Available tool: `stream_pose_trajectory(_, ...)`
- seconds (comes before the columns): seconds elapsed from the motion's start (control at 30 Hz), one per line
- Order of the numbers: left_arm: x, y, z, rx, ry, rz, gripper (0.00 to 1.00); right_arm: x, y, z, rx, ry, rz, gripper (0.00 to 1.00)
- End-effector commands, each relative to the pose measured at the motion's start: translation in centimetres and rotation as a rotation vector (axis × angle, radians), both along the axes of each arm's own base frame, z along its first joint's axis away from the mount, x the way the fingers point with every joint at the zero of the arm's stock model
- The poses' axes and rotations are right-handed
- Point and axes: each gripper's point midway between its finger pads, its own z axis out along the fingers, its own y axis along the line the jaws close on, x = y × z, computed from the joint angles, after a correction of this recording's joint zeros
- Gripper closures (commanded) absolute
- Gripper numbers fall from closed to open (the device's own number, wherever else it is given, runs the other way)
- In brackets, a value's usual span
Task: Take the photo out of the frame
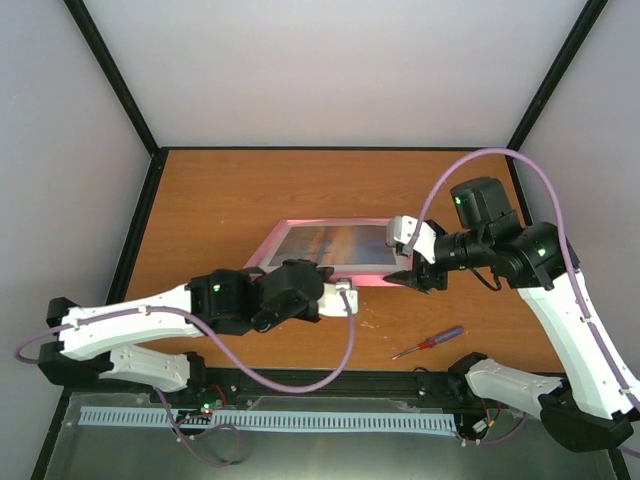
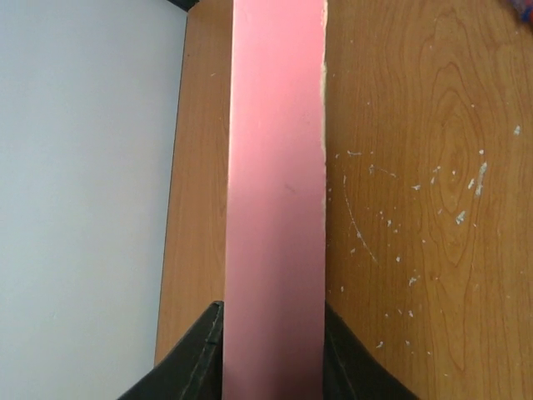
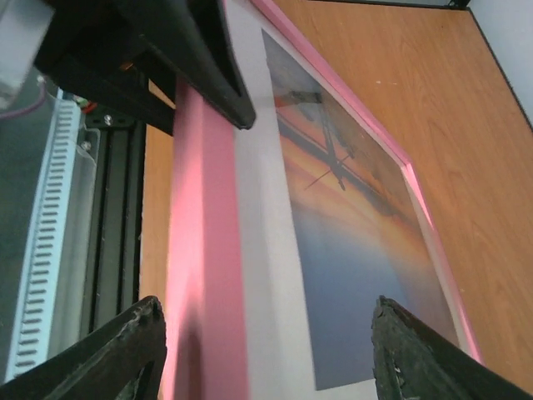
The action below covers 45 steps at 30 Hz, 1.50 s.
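The pink frame (image 1: pixel 330 221) is held up above the middle of the table with the sunset photo (image 1: pixel 335 243) showing in its face. My left gripper (image 1: pixel 335 295) is shut on the frame's near long edge. In the left wrist view that pink edge (image 2: pixel 275 167) fills the gap between both fingers (image 2: pixel 200 350). My right gripper (image 1: pixel 410 275) is at the frame's right end, open. In the right wrist view its fingertips (image 3: pixel 141 333) stand wide on either side of the pink border (image 3: pixel 204 250) and the photo (image 3: pixel 358 242), not pressing on them. The left gripper's black finger (image 3: pixel 208 67) rests on the border farther along.
A small purple-handled screwdriver (image 1: pixel 430 343) lies on the wood near the right arm's base. A white slotted rail (image 1: pixel 260 418) runs along the near edge behind the arms. Black posts and grey walls close in the table.
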Motion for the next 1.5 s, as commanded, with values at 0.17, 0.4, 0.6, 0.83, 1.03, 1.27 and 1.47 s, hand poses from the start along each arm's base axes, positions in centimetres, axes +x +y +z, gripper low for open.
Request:
stream_pose_trajectory(0.17, 2.5, -2.3, 6.7, -0.266, 0.170, 0.140, 0.94, -0.3, -2.2, 6.7, 0.047, -0.280, -0.067, 0.33)
stream_pose_trajectory(0.4, 4.0, -3.4, 11.1, -0.346, 0.117, 0.189, 0.99, 1.8, -3.8, 9.3, 0.074, -0.391, -0.240, 0.33)
stream_pose_trajectory(0.6, 5.5, -4.0, 16.2, -0.504, 0.054, 0.241, 0.99, 2.6, -4.8, 9.8, 0.064, -0.420, -0.318, 0.33)
stream_pose_trajectory(0.83, 6.7, -4.4, 20.0, -0.622, 0.032, 0.284, 0.99, 2.1, -5.4, 11.6, 0.098, -0.469, -0.339, 0.34)
stream_pose_trajectory(1.03, 9.4, -2.9, 21.5, -0.727, 0.078, 0.346, 0.99, 1.6, -5.7, 12.3, 0.116, -0.481, -0.347, 0.34)
stream_pose_trajectory(1.27, 12.8, 0.7, 23.7, -0.905, 0.173, 0.389, 0.99, 1.6, -5.6, 11.7, 0.115, -0.468, -0.344, 0.34)
stream_pose_trajectory(1.47, 14.6, 2.5, 26.3, -1.078, 0.220, 0.434, 0.99, 2.3, -5.1, 9.9, 0.089, -0.435, -0.338, 0.34)
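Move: My left hand still pinches the pink frame's raised near edge around its middle; the frame slopes down and away, its centre some 14 cm ahead, level sideways and about 14 cm lower. The screwdriver lies on the table roughly 4 cm back, 22 cm right and 29 cm below. From my open right hand, beside that edge, the frame's centre is about 14 cm ahead, 10 cm left and 18 cm below. Keeping my left pinch on the edge, I hoist the frame about 15 cm, drifting right at first, then swing it forward late, also some 15 cm, and back left. Meanwhile that wrist rolls right side up by nearly 40 degrees and turns counter-clockwise. My right hand, already free and staying open, backs off up and to the right, its fingers tipping upward. ##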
